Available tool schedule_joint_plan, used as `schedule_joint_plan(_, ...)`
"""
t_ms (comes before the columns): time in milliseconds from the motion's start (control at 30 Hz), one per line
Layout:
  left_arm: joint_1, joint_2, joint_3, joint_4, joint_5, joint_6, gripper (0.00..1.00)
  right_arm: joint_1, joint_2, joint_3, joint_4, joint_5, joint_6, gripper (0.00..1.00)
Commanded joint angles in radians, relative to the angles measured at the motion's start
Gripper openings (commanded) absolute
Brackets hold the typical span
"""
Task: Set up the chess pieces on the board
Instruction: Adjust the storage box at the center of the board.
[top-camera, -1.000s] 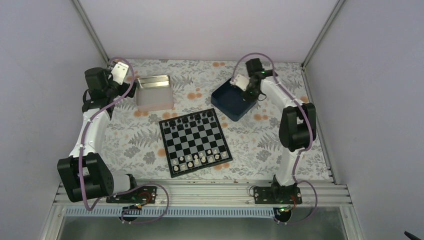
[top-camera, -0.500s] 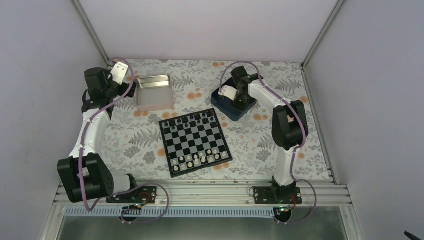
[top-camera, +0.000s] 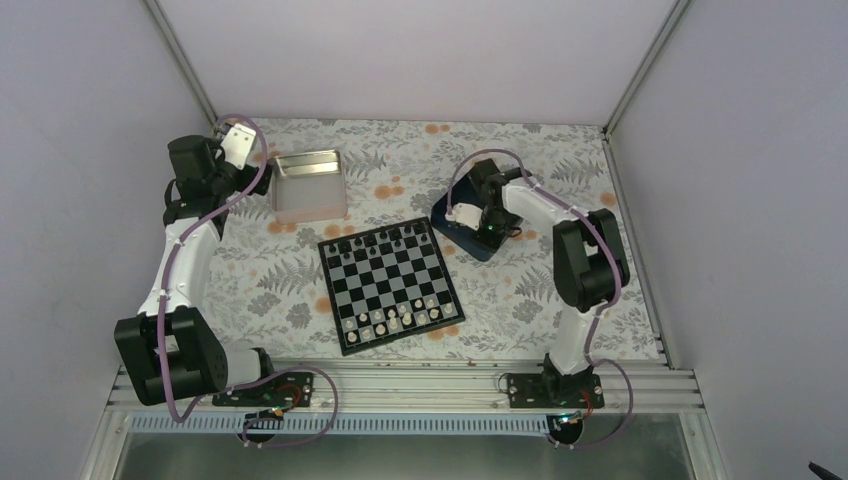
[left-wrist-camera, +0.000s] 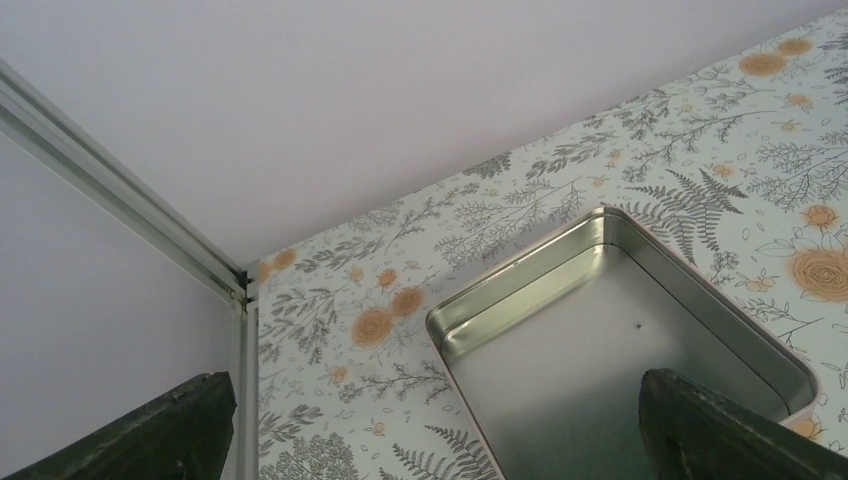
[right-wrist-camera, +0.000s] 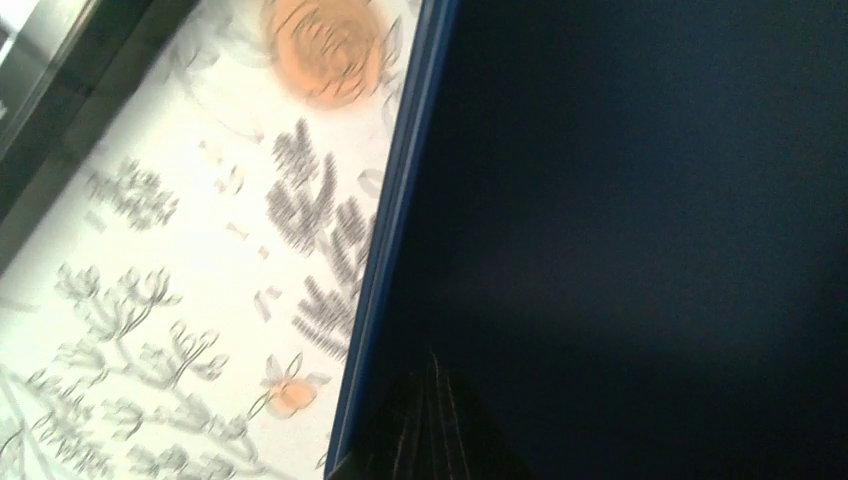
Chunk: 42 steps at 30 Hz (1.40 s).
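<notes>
The board (top-camera: 390, 283) lies at the table's middle. Tiny white chess pieces (top-camera: 398, 320) stand along its near rows and black ones (top-camera: 377, 240) along its far rows. My right gripper (top-camera: 487, 226) hangs over the dark blue tray (top-camera: 462, 236), right of the board's far corner. Seen from the right wrist, the right gripper (right-wrist-camera: 435, 390) is shut, tips pressed together inside the tray's dark floor (right-wrist-camera: 650, 200) close to its wall (right-wrist-camera: 395, 220), with no piece showing between them. My left gripper (top-camera: 247, 155) is open, its fingers (left-wrist-camera: 140, 430) wide apart.
A silver tin (top-camera: 309, 185) sits left of the board's far side; in the left wrist view the tin (left-wrist-camera: 620, 340) shows a bare floor. Metal frame posts (top-camera: 185, 60) and white walls close in the flowered tablecloth (top-camera: 270, 270).
The right arm has swung from the tray's far side toward the board and down, its gripper staying shut. The tray seems to sit slightly nearer. The left arm has not moved.
</notes>
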Motion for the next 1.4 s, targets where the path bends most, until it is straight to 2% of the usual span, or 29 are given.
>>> schedule_joint_plan(0,0.004,-0.008,0.002,0.015,0.021,-0.009,1.00,-0.004,-0.090,-0.079,-0.056,0.011,0.013,0.05)
schedule_joint_plan(333,0.004,0.011,0.010,0.016,0.032,-0.012,1.00,-0.193,-0.301,-0.249,-0.114,0.103,-0.048,0.05)
schedule_joint_plan(667,0.004,0.003,0.009,0.009,0.034,-0.014,1.00,-0.383,-0.303,-0.299,-0.036,0.210,-0.113,0.04)
schedule_joint_plan(800,0.004,-0.002,0.005,0.009,0.031,-0.012,1.00,-0.449,-0.277,-0.267,-0.010,0.228,-0.135,0.05)
schedule_joint_plan(900,0.004,-0.002,0.004,0.014,0.029,-0.012,1.00,-0.453,-0.272,-0.218,0.006,0.182,-0.145,0.11)
schedule_joint_plan(967,0.004,-0.004,0.004,0.015,0.029,-0.012,1.00,-0.453,-0.258,-0.165,-0.002,0.133,-0.141,0.20)
schedule_joint_plan(1100,0.004,-0.008,0.001,0.016,0.028,-0.011,1.00,-0.450,-0.168,-0.053,-0.028,0.048,-0.126,0.29)
schedule_joint_plan(1367,0.004,-0.010,-0.002,0.021,0.023,-0.010,1.00,-0.440,-0.042,0.034,0.016,-0.021,-0.121,0.33)
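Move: Just inside the navy storage box, near its near-left wall, is where the right hand's closed fingers stand at the start; the middle of the box is about 4 cm ahead, 3 cm to the left and roughly level with the fingertips. The chessboard's middle lies some 23 cm to the left and 11 cm back, with its white pieces about 21 cm left and 18 cm back. From the idle left hand, the box is about 52 cm right, 4 cm back and 23 cm lower. Sweeping back about 6 cm and some 19 cm to the right, the right hand carries on the drag with its closed fingers inside the box, pushing its right-hand end away from the chessboard while the wrist turns about 20 degrees clockwise. It then rises slightly and reverses forward about 8 cm along the box's right side, the fingers opening to a third. ##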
